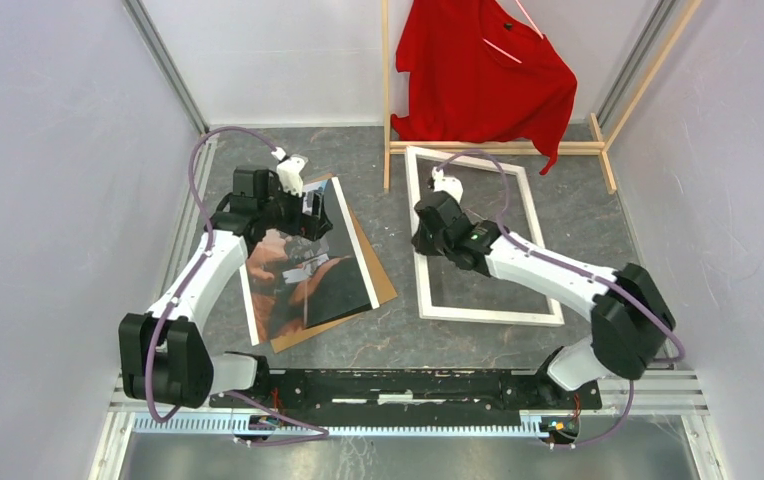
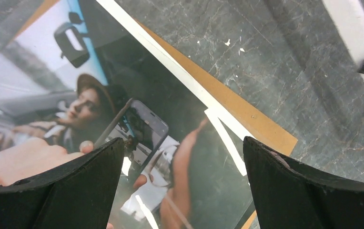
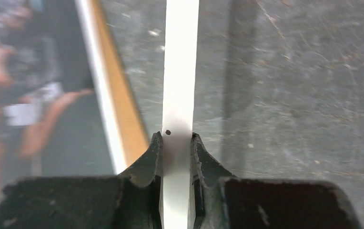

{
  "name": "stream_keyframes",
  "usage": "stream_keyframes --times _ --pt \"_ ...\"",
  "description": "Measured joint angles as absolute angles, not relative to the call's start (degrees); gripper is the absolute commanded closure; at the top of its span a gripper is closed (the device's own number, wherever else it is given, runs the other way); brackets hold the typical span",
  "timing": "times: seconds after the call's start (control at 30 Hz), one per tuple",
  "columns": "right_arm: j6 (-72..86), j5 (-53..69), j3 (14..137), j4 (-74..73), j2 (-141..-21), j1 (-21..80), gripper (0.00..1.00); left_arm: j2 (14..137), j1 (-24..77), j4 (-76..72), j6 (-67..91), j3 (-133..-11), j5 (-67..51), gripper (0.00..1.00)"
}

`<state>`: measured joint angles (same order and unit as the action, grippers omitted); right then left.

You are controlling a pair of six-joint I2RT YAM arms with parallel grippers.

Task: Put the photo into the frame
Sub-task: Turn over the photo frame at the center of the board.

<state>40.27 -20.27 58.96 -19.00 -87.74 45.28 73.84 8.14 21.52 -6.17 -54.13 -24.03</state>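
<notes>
The photo (image 1: 308,270) lies face up on a brown backing board (image 1: 383,285) at the left of the table, its white strip along the right edge. My left gripper (image 1: 320,215) hovers over the photo's far end, open, with nothing between its fingers. In the left wrist view the photo (image 2: 137,95) fills the space under the wide-apart left gripper (image 2: 182,152). The frame (image 1: 543,240) is to the right with its left side lifted off the table, white border up. My right gripper (image 1: 420,235) sits on its left side. In the right wrist view the right gripper (image 3: 176,136) is shut on the frame's white border (image 3: 180,71).
A wooden clothes rack (image 1: 498,148) with a red shirt (image 1: 488,70) stands at the back, just beyond the frame's far edge. White walls close in on both sides. The backing board (image 3: 118,95) lies a narrow gap left of the gripped border.
</notes>
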Motion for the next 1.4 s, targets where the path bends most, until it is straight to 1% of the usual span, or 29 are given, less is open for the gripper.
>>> stream_keyframes --times 0.13,0.27,0.5,0.73,0.93,0.97,1.0,1.1,1.17,1.2,1.3,1.4 --pt "44.5 -15.3 62.2 -19.3 -82.0 45.4 1.00 73.9 8.6 21.4 -6.2 -55.6 -23.9 0.00" --pt "48.9 -10.7 62.9 -19.2 -78.1 45.4 1.00 73.9 11.4 21.4 -6.2 -56.0 -23.9 0.00" --pt "56.0 -4.7 65.1 -18.8 -74.9 45.2 1.00 73.8 17.3 21.7 -6.1 -59.0 -22.8 0.00" --pt "65.3 1.7 65.4 -14.6 -71.2 44.5 1.00 73.8 24.5 21.1 -5.0 -64.9 -19.5 0.00" --pt "72.2 6.2 62.5 -8.7 -68.3 43.3 1.00 73.8 27.3 20.9 -2.9 -68.5 -16.2 0.00" --pt "72.8 6.7 61.8 -8.0 -67.7 42.9 0.96 73.9 27.6 20.9 -2.7 -68.9 -15.8 0.00" --pt "73.4 7.4 61.2 -7.4 -67.3 42.5 0.90 74.0 28.0 21.0 -2.4 -69.5 -15.0 0.00" --pt "74.3 9.1 61.0 -6.5 -67.1 40.5 0.57 74.9 29.4 20.9 -1.7 -71.7 -13.4 0.00" --pt "74.3 10.5 61.0 -6.2 -67.1 39.1 0.40 76.1 30.7 20.9 -1.5 -73.4 -12.1 0.00" --pt "74.0 11.5 61.0 -5.9 -67.1 38.2 0.35 76.8 31.4 20.9 -1.4 -74.3 -11.6 0.00" --pt "72.0 14.2 61.0 -5.8 -66.9 35.9 0.24 79.1 33.2 20.9 -1.3 -76.5 -10.0 0.00" --pt "67.9 16.0 62.0 -9.1 -67.0 34.1 0.21 81.7 34.8 20.9 -1.2 -78.7 -8.8 0.00"
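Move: The right hand already pinches the photo frame's left bar near mid-length, raised roughly 8 cm off the table; the frame's middle lies about 13 cm to its right, 1 ahead and 4 lower. From this hand the photo is some 22 cm left and 4 back, the clothes rack's left foot 15 ahead and 6 left, both about 10 lower. The open left hand has the frame's middle 33 cm right, 2 back and 10 below, the photo 2 left, 7 back and 13 below. Keeping its pinch on the left bar, the right hand hoists it some 22 cm, first drifting left and a little back while rolling its left side up by nearly 60 degrees to swing the frame up, then stops rising, eases back to the right and slightly forward and opens its fingers, which still straddle the bar. Meanwhile the wide-open left hand leaves the space over the photo, travelling about 15 cm right and 13 cm up with its fingers tipping upward, and arrives beside the raised bar from the left without closing. ##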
